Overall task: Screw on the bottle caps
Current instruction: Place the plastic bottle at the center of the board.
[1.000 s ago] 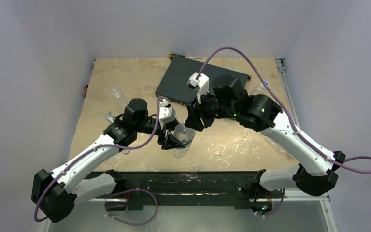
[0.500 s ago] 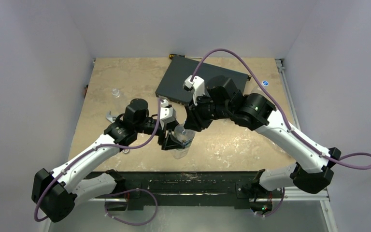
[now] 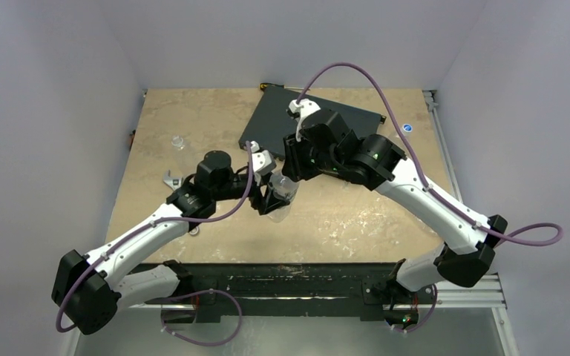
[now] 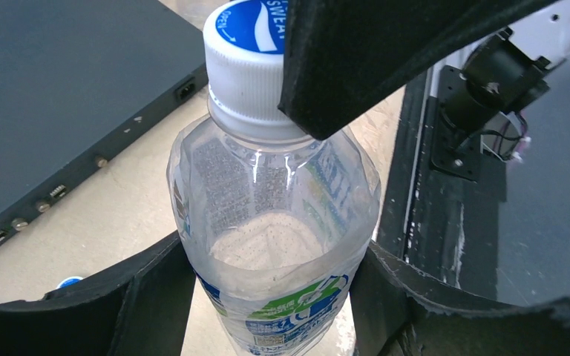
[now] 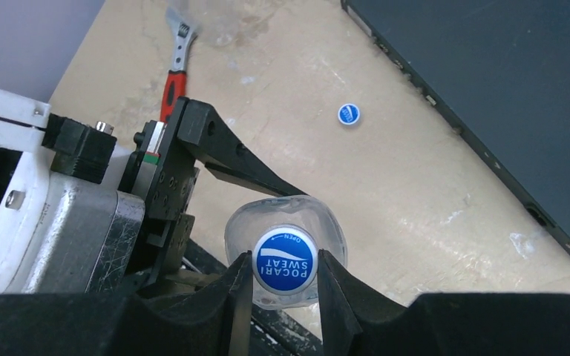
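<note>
A clear bottle with a blue, green and white label stands upright between the two black fingers of my left gripper, which is shut on its body. A blue and white bottle cap sits on its neck. My right gripper reaches down from above and is shut on that cap, one finger touching each side. From above, the bottle is near the table's middle with my left gripper and right gripper meeting over it. A loose bottle cap lies on the table.
A flat black box lies at the back, just behind the grippers. A red-handled wrench lies to the left. Another small clear bottle stands at the far left, and a blue-capped one stands at the right edge.
The right gripper has closed on the cap and its wrist has turned. Both grippers and the bottle have shifted a little away from the near edge.
</note>
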{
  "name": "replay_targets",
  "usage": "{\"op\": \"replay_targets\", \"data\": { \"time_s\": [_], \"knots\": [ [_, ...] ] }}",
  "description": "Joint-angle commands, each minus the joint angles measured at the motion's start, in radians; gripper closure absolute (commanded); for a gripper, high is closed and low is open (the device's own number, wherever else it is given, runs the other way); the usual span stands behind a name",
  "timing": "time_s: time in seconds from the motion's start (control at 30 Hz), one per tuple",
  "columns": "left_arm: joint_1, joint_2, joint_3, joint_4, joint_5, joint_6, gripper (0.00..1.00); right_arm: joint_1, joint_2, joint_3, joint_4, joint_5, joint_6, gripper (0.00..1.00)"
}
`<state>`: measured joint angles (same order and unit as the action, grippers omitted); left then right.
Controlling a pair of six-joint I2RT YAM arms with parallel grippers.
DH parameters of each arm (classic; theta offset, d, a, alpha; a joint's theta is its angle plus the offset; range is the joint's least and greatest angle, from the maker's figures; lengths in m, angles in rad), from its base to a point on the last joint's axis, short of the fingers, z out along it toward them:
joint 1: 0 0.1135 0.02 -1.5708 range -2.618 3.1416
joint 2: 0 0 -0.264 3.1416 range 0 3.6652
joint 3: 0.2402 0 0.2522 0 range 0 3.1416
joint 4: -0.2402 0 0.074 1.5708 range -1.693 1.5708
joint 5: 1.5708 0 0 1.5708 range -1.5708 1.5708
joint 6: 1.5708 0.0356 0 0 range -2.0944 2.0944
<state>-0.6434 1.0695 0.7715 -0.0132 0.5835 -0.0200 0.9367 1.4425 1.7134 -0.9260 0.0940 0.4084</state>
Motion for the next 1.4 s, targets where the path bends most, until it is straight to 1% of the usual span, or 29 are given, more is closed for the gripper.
{"op": "replay_targets", "data": {
  "time_s": [0.0, 0.03, 0.1, 0.2, 0.23, 0.27, 0.37, 0.47, 0.57, 0.7, 0.77, 0.9, 0.97, 1.03, 1.2, 1.27, 1.37],
  "knots": [
    [0.009, 0.016, 0.033, 0.189, -0.157, -0.055, 0.85, 0.011, 0.006, 0.016, -0.085, 0.062, 0.098, 1.0],
    [0.009, 0.013, 0.034, 0.186, -0.162, -0.057, 0.77, 0.01, 0.004, 0.02, -0.094, 0.081, 0.095, 1.0],
    [0.009, -0.001, 0.026, 0.194, -0.188, -0.068, 0.57, -0.001, -0.002, 0.024, -0.111, 0.112, 0.087, 1.0],
    [0.01, -0.025, 0.016, 0.205, -0.222, -0.083, 0.38, -0.036, -0.03, -0.008, -0.119, 0.148, 0.085, 1.0],
    [0.01, -0.032, 0.016, 0.206, -0.238, -0.09, 0.24, -0.05, -0.045, -0.025, -0.119, 0.158, 0.086, 1.0],
    [0.01, -0.039, 0.018, 0.205, -0.248, -0.094, 0.18, -0.068, -0.065, -0.042, -0.119, 0.165, 0.086, 1.0],
    [0.012, -0.046, 0.023, 0.199, -0.278, -0.104, 0.13, -0.118, -0.109, -0.091, -0.126, 0.197, 0.088, 1.0],
    [0.016, -0.049, 0.032, 0.189, -0.311, -0.109, 0.1, -0.156, -0.146, -0.133, -0.143, 0.248, 0.095, 1.0],
    [0.017, -0.06, 0.044, 0.178, -0.364, -0.119, 0.04, -0.188, -0.18, -0.185, -0.175, 0.337, 0.115, 1.0],
    [0.022, -0.083, 0.05, 0.171, -0.426, -0.131, 0.01, -0.265, -0.225, -0.277, -0.205, 0.434, 0.15, 1.0],
    [0.024, -0.084, 0.057, 0.159, -0.463, -0.154, 0.0, -0.329, -0.261, -0.331, -0.183, 0.458, 0.156, 1.0],
    [0.025, -0.051, 0.108, 0.078, -0.516, -0.167, 0.0, -0.426, -0.294, -0.411, -0.138, 0.492, 0.164, 1.0],
    [0.028, -0.044, 0.115, 0.062, -0.512, -0.169, 0.0, -0.466, -0.3, -0.441, -0.081, 0.502, 0.152, 1.0],
    [0.029, -0.051, 0.106, 0.078, -0.503, -0.169, 0.0, -0.498, -0.291, -0.457, -0.04, 0.5, 0.144, 1.0],
    [0.03, -0.056, 0.116, 0.046, -0.546, -0.148, 0.0, -0.537, -0.265, -0.476, 0.043, 0.517, 0.127, 1.0],
    [0.03, -0.058, 0.128, 0.024, -0.574, -0.156, 0.0, -0.551, -0.259, -0.498, 0.072, 0.509, 0.118, 1.0],
    [0.03, -0.066, 0.129, 0.015, -0.58, -0.163, 0.0, -0.56, -0.252, -0.528, 0.102, 0.493, 0.119, 1.0]
  ]
}}
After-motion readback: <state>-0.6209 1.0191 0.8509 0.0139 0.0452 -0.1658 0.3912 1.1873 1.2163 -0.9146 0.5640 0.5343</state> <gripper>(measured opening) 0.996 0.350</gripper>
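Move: The plastic bottle is still in both hands: its body between the left fingers at the hand point, its cap in the right fingers with its middle about 9 cm below, 2 cm back and 1 cm left. From the right hand, the free table spot lies about 7 cm ahead, 27 cm right and 30 below; the black box's middle some 27 ahead, 7 right; the standing bottle 19 ahead, 33 right; the lying bottle 2 back, 44 right. The bottle, kept pinched by its cap in the right fingers, first goes about 2 cm forward with both hands, then the left fingers open wide and let go of its body. The right hand carries it some 27 cm right and 9 cm down past the black box's front, easing forward at the end and turning about 55 degrees clockwise. The left hand withdraws forward, left and up, turning counter-clockwise. ##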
